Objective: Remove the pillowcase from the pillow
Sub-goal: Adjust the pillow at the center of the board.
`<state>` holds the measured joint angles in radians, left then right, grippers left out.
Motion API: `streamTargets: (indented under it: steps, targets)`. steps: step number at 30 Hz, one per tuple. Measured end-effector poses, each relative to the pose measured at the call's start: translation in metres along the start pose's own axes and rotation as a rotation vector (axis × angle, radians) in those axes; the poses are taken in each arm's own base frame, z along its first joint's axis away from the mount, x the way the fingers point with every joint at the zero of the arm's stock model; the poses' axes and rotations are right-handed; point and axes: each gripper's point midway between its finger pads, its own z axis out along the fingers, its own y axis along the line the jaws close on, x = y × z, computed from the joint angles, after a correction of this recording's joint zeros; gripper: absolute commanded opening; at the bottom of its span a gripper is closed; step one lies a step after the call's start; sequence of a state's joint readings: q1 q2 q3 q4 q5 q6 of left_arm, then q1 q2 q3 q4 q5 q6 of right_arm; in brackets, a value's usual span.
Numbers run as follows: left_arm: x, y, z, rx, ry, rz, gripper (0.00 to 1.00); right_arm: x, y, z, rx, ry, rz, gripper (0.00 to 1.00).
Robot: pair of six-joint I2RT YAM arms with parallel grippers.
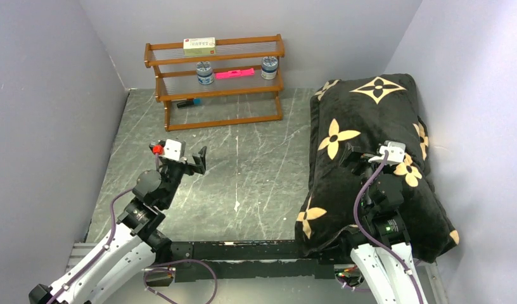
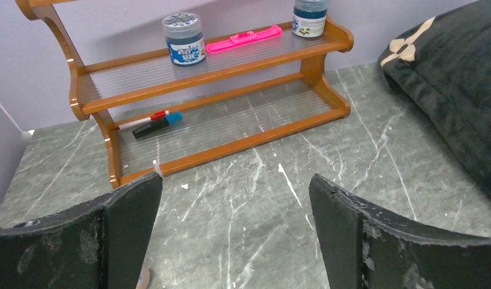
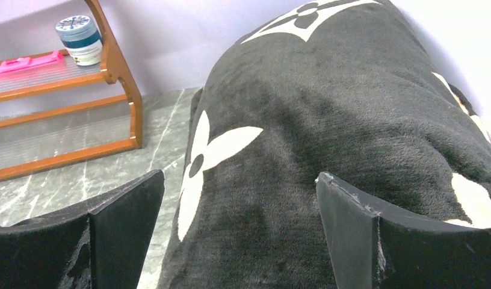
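Observation:
The pillowcase, black plush with tan flower motifs, lies plump and long along the right side of the table; it also shows in the left wrist view and fills the right wrist view. The pillow is hidden inside it. My right gripper hovers over the middle of the pillowcase, open, with only cloth below and nothing between its fingers. My left gripper is above the bare marble at centre left, open and empty, well apart from the pillowcase.
A wooden shelf rack stands at the back, holding a box, two jars, a pink item and a marker. Grey walls close in on the left, back and right. The pillowcase presses against the right wall.

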<state>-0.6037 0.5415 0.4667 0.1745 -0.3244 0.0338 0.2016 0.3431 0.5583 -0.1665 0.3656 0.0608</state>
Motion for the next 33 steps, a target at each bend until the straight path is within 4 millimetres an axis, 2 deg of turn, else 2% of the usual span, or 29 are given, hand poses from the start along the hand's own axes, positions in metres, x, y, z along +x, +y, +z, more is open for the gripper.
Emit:
streamTargets:
  steps: [6, 13, 18, 24, 29, 33]
  targets:
    - [-0.007, 0.002, -0.003, -0.008, -0.024, -0.009, 0.97, -0.005, 0.002, -0.001, -0.009, 0.001, -0.005, 1.00]
    - [-0.008, 0.002, -0.003, -0.004, -0.030, -0.011, 0.97, -0.032, 0.010, 0.007, -0.036, 0.019, -0.034, 1.00]
    - [-0.014, 0.000, -0.006, 0.002, -0.049, -0.018, 0.97, -0.040, 0.012, 0.011, -0.035, 0.071, -0.055, 1.00]
    - [-0.029, -0.005, -0.012, 0.024, -0.105, -0.036, 0.97, -0.025, 0.009, 0.020, 0.031, 0.235, -0.048, 1.00]
    - [-0.034, -0.005, -0.016, 0.018, -0.122, -0.044, 0.97, -0.006, 0.014, 0.045, 0.111, 0.447, -0.055, 1.00]
    - [-0.036, -0.005, -0.017, 0.017, -0.131, -0.044, 0.97, 0.023, 0.020, 0.070, 0.190, 0.658, -0.083, 1.00]
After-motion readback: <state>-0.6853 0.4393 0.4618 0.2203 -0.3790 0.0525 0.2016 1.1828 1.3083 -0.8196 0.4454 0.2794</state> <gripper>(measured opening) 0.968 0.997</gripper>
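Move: The right hand hangs level over the pillow. The pillow's middle is about 5 cm ahead, 4 cm to the right and roughly 18 cm below. The flower print on its left side lies some 11 cm ahead, 8 cm left and 16 cm down, and the star print near its far end about 26 cm ahead and 3 cm right. The wooden rack is around 29 cm ahead and 42 cm left. From the left hand, the pillow's middle is roughly 54 cm right and 4 cm ahead. Out over the pillow's far half and closer to its left-side flower print goes the right hand. It first lifts some 4 cm, then swings forward about 7 cm and drops faster and faster to slightly below its starting height, fingers wide open and tipping down about 40 degrees; no contact can be seen. The left hand eases up 3 cm or so and slightly back, still open and empty. ##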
